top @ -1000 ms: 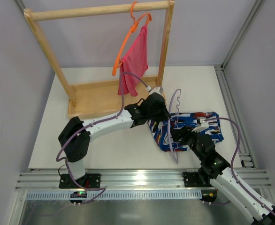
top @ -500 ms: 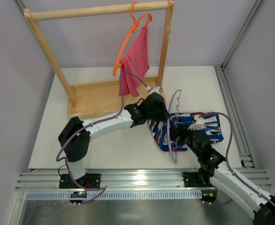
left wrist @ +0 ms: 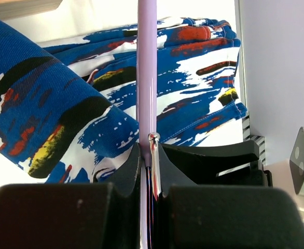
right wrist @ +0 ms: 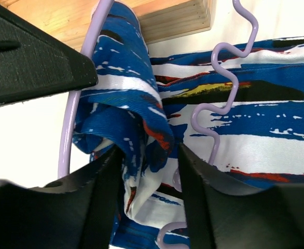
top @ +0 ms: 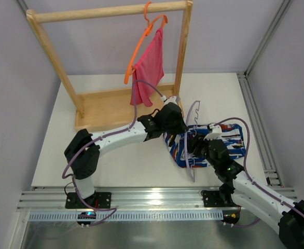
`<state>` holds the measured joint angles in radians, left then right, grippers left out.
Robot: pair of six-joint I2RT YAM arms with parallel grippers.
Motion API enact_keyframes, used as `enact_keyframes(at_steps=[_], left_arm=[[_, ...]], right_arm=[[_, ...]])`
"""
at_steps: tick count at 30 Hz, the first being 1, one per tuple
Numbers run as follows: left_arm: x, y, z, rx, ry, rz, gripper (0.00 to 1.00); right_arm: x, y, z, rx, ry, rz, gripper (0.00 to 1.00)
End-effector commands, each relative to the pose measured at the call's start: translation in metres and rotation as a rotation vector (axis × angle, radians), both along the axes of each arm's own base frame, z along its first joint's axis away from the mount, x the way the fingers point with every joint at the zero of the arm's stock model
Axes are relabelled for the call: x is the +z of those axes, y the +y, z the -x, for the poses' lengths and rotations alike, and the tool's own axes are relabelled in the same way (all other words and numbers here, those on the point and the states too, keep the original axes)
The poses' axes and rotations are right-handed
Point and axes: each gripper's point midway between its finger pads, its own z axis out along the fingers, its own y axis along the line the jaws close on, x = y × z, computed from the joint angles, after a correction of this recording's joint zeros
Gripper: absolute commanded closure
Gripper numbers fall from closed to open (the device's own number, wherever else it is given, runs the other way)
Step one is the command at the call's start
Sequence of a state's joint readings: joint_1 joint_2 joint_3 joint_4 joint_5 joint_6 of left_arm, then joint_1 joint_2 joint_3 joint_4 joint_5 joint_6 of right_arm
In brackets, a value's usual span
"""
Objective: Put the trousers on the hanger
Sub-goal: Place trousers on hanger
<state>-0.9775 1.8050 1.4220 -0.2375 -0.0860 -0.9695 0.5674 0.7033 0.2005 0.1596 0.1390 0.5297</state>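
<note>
The trousers (top: 230, 146), in a blue, white, red and black print, lie on the table right of centre. The lilac hanger (top: 194, 110) stands over their left end. My left gripper (top: 179, 127) is shut on the hanger at its neck; in the left wrist view my left gripper (left wrist: 149, 155) clamps the lilac bar (left wrist: 147, 78) and the metal hook. My right gripper (top: 192, 147) is at the trousers' left end. In the right wrist view my right gripper (right wrist: 149, 176) is closing on a bunched fold of the trousers (right wrist: 136, 124), inside the hanger's frame, next to its wavy arm (right wrist: 214, 109).
A wooden rack (top: 110, 106) stands at the back with an orange hanger (top: 139, 46) and a pink cloth (top: 149, 67) on its rail. Its base edge (right wrist: 162, 15) lies just behind the trousers. Side walls and a metal rail bound the table.
My right gripper has moved left and away, toward the hanger, closing on the trousers' fold. The left arm and hanger have stayed in place.
</note>
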Motion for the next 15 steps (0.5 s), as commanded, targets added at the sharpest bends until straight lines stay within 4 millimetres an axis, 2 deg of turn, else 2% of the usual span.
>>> enact_keyframes(at_steps=[1,2,4,5,8,15], left_arm=[[0.035,-0.002,-0.004,0.023,-0.042,0.078,1.00],[0.033,-0.001,-0.003,0.026,-0.036,0.072,1.00],[0.033,0.001,-0.003,0.032,-0.034,0.066,1.00],[0.034,0.002,-0.003,0.033,-0.037,0.063,1.00],[0.033,0.005,-0.003,0.040,-0.036,0.055,1.00],[0.028,0.013,-0.004,0.065,-0.031,0.020,1.00]], right_arm=[[0.037,0.004,-0.016,-0.023,-0.112,-0.048,0.52],[0.040,0.003,-0.016,-0.024,-0.120,-0.057,0.62],[0.044,0.003,-0.014,-0.023,-0.129,-0.065,0.71],[0.044,0.002,-0.014,-0.029,-0.131,-0.068,0.81],[0.044,-0.001,-0.010,-0.037,-0.127,-0.082,0.95],[0.015,-0.014,0.004,-0.108,-0.041,-0.130,0.96]])
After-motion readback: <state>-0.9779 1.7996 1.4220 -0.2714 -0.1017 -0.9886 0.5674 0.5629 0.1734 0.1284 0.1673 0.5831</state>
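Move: The trousers' bunched loose end already sits between the right hand's half-open fingers, roughly 1 cm ahead of the hand point, 1 cm below. The hanger's straight lilac rod passes about 3 cm to that hand's left, level fore and aft and 4 cm up; the wooden rack's near corner is some 12 cm ahead, 5 cm left and 6 cm down. From the left hand, the loose end lies about 4 cm back, 4 cm right and 7 cm below. The trousers' loose end gets pinched between the right fingertips as they close from half open to shut; that hand then lifts about 2 cm, nearly straight up, tilting only some 5 degrees. The left hand keeps its grip on the hanger's rod, all but still. ##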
